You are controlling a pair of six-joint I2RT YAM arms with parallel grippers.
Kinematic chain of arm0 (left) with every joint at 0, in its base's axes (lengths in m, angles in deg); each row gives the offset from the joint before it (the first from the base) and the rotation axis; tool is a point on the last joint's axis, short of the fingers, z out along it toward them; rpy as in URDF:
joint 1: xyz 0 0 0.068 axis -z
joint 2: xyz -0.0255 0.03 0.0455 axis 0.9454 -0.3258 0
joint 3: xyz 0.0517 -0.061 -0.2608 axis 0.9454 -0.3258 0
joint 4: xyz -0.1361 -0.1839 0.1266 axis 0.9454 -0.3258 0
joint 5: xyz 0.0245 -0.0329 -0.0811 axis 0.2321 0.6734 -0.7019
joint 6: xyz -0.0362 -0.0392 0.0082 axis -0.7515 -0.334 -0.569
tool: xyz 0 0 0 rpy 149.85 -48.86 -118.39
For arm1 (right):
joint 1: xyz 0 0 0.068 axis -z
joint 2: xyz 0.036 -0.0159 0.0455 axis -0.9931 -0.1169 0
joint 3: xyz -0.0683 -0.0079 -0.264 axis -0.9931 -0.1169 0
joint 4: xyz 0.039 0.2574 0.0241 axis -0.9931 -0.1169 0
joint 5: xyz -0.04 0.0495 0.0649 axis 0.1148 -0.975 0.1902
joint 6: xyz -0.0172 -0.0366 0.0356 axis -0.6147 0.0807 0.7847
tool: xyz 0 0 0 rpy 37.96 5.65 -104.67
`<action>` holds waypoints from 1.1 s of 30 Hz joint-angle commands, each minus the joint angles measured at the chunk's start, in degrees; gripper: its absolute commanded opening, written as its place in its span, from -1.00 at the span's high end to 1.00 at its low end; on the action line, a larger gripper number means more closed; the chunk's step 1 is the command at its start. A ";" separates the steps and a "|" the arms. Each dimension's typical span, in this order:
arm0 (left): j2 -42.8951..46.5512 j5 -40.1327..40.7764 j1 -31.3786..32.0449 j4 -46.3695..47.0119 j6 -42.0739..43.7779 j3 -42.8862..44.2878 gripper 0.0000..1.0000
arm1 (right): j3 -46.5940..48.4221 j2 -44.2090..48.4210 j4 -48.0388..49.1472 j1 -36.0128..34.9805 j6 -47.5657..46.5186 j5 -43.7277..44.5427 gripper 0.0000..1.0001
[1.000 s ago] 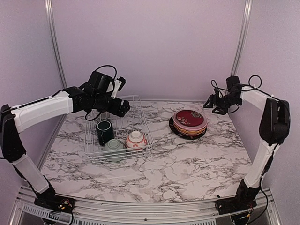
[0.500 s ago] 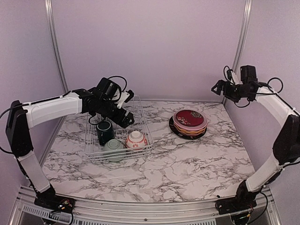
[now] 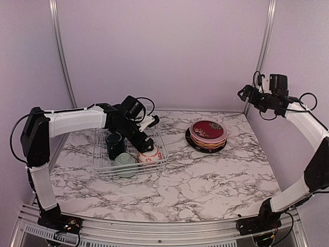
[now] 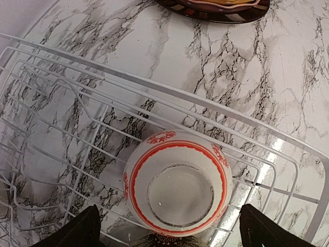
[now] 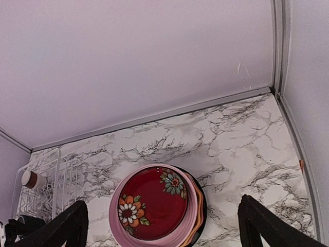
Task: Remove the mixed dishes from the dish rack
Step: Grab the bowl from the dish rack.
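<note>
The white wire dish rack [image 3: 94, 154] stands at the table's left. In it are a dark green mug [image 3: 114, 144], an upturned pale green bowl [image 3: 125, 163] and an upturned pink-white floral bowl [image 3: 149, 153]. My left gripper [image 3: 146, 138] hangs open just above the floral bowl [image 4: 177, 182], its fingertips [image 4: 77, 231] to either side of the bowl and apart from it. A white-and-brown cup [image 5: 32, 179] shows at the rack's [image 5: 43, 193] far end. The stacked plates [image 3: 207, 135], floral red on top [image 5: 154, 206], sit right of centre. My right gripper [image 3: 247, 93] is open, raised near the back right corner.
Purple walls close in the back and both sides, with metal posts in the corners [image 3: 264, 46]. Bare marble tabletop [image 3: 195, 185] lies in front of the rack and the plate stack. The plate stack's edge [image 4: 216, 6] shows beyond the rack wires [image 4: 154, 87].
My left arm has swung right and down from the rack's back to over the floral bowl. My right arm has risen away from the plate stack and its jaws have widened.
</note>
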 commanded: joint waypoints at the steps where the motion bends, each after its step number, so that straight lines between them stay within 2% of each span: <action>1: -2.40 0.91 1.36 -2.08 2.52 1.88 -0.90 | 1.17 -0.17 2.24 0.36 0.97 -2.84 -0.97; 11: -7.05 3.10 2.62 -2.50 3.00 3.86 -0.58 | 0.52 -0.85 3.10 0.35 1.85 -5.96 -0.97; 25: -7.19 2.04 1.93 -2.34 1.44 5.22 0.33 | 0.79 -3.51 1.99 0.37 1.16 -12.05 -0.94; 29: -5.38 1.41 1.46 -2.34 1.22 5.75 0.47 | -0.31 -4.41 3.27 0.22 2.29 -15.95 -0.92; 33: -3.01 1.07 0.88 -2.32 0.85 5.98 0.52 | -0.20 -5.50 3.42 -1.09 2.54 -16.85 -0.92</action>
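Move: The patterned bowl stands upside down in the rack, its middle almost straight below the left hand, about 7 cm down and 1 cm to the right. The dark mug is some 16 cm left and 3 cm ahead of this hand, the green bowl roughly 11 cm left and 6 cm back; the plate stack lies about 14 cm ahead and 29 cm right. From the right hand, the patterned bowl is some 41 cm left, 8 cm back and 24 cm below. The patterned bowl's upturned foot is pinched between the left hand's fingers, which start wide open, straddle the foot and close to about half. To get there the hand sinks about 4 cm and drifts 1.5 cm right, then eases up slightly and stays. The empty right hand, still open, shifts about 4 cm left towards the plate stack, dipping late and turning some 10 degrees counter-clockwise. ##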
